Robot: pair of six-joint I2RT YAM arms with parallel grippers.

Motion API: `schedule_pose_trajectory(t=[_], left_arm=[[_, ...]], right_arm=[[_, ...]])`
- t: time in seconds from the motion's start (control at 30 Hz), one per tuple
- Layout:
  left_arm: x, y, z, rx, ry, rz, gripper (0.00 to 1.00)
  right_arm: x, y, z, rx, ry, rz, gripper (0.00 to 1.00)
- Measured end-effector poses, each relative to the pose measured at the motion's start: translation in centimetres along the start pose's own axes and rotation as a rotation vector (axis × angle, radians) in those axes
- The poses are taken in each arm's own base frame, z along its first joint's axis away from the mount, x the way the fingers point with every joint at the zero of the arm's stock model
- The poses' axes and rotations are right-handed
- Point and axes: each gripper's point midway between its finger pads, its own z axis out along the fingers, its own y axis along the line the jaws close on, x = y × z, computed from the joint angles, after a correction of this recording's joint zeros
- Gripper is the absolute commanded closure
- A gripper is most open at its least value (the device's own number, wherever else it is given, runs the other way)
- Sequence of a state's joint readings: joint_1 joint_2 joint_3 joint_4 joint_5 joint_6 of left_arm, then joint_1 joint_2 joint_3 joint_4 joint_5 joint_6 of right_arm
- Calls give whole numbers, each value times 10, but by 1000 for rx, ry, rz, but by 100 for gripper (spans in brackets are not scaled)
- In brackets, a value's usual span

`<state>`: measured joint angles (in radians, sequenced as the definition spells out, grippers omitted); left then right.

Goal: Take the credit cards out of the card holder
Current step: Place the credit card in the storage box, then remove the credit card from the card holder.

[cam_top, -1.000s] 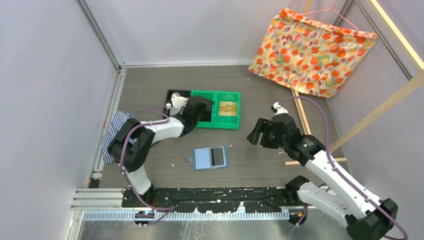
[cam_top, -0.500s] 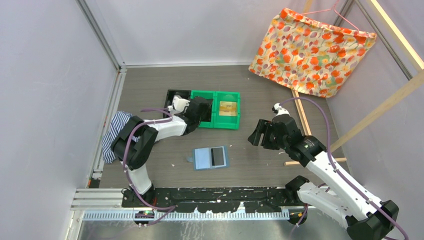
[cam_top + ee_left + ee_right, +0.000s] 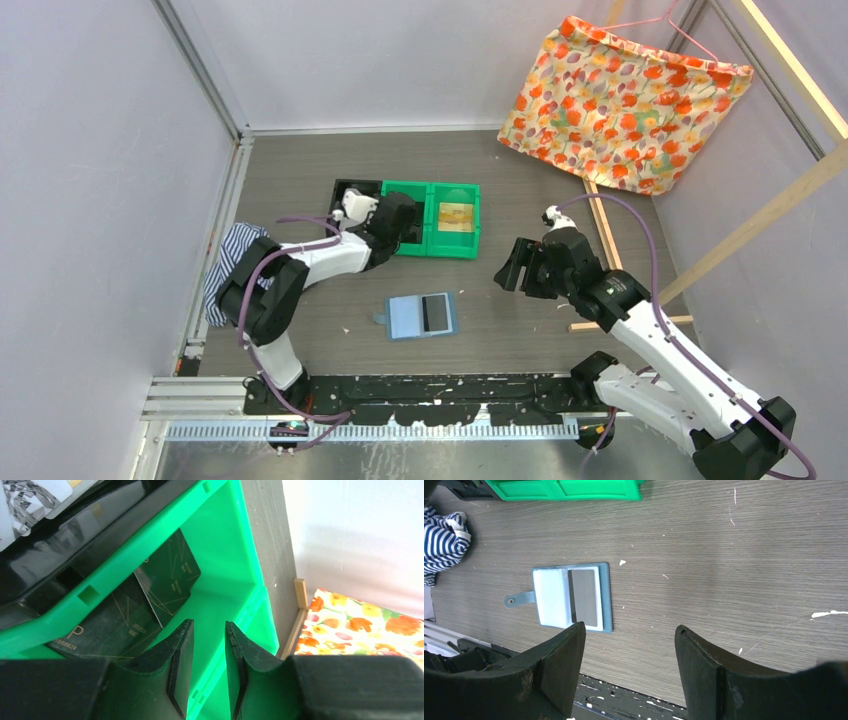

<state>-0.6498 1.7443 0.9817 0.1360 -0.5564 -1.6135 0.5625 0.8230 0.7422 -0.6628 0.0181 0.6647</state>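
Observation:
The teal card holder (image 3: 421, 317) lies open on the table between the arms, with its tab pointing left. A dark credit card (image 3: 437, 313) sits in its right sleeve, and the left sleeve looks pale and bare. In the right wrist view, the holder (image 3: 605, 597) and its grey card (image 3: 585, 597) lie ahead of my right gripper (image 3: 629, 630). That gripper is open, empty and above the table. My left gripper (image 3: 207, 630) hovers in the green bin (image 3: 220, 545), its jaws slightly apart with nothing between them. Two dark cards (image 3: 167, 580) lie in that bin. A whitish card (image 3: 27, 500) lies in the black tray.
The green two-part bin (image 3: 455, 245) and a black tray (image 3: 352, 186) stand at the back; the bin's right part holds a yellowish item (image 3: 455, 217). A striped cloth (image 3: 228, 262) lies at the left. A floral cloth (image 3: 625, 95) hangs at the back right, beside wooden slats (image 3: 600, 225).
My left gripper has opened over the green bin and its wrist has shifted slightly. The right arm has barely moved. The card holder has stayed in place.

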Motion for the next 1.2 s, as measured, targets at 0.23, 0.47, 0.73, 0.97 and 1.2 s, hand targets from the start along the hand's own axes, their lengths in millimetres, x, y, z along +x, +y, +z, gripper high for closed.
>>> schedule_pose_trajectory(t=[0.23,0.47,0.73,0.97,1.2], left_arm=[[-7,-29,-38,74,5,77,69],[-15,-60,-114,138,145,327,69],[39,86,-152,106,575,512,71],[74,120,-177,123,799,528,71],[95,114,-178,156,875,559,69]], right_arm=[[3,9,8,-38,35,2,30],[21,26,35,-116,119,35,31],[61,55,78,-233,266,128,43],[83,62,97,-273,327,224,66],[90,66,105,-285,341,224,69]])
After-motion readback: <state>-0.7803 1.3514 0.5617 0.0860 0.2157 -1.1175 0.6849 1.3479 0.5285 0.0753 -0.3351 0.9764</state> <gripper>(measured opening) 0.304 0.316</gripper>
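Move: The next credit card, still in the open card holder, lies about 23 cm back, 5 cm right and 9 cm below the left hand, which hovers empty over the green storage box; that box's middle is some 2 cm back, 3 cm right and 6 cm below, with the black box about 12 cm left and 1 cm back. From the right hand the card lies about 14 cm left, 2 cm back and 14 cm below, the green box 18 cm ahead and 16 cm left. The left hand lifts clear of the green storage box by about 11 cm, then swings back some 22 cm and down to just above the card holder, drifting right at the end and turning about 60 degrees clockwise, its opening unchanged. Meanwhile the right hand goes left about 12 cm and sinks 9 cm to the card's upper right, rolling its left side up and tipping its fingers down some 20 degrees each, and closes from wide to roughly a third open without gripping anything. ##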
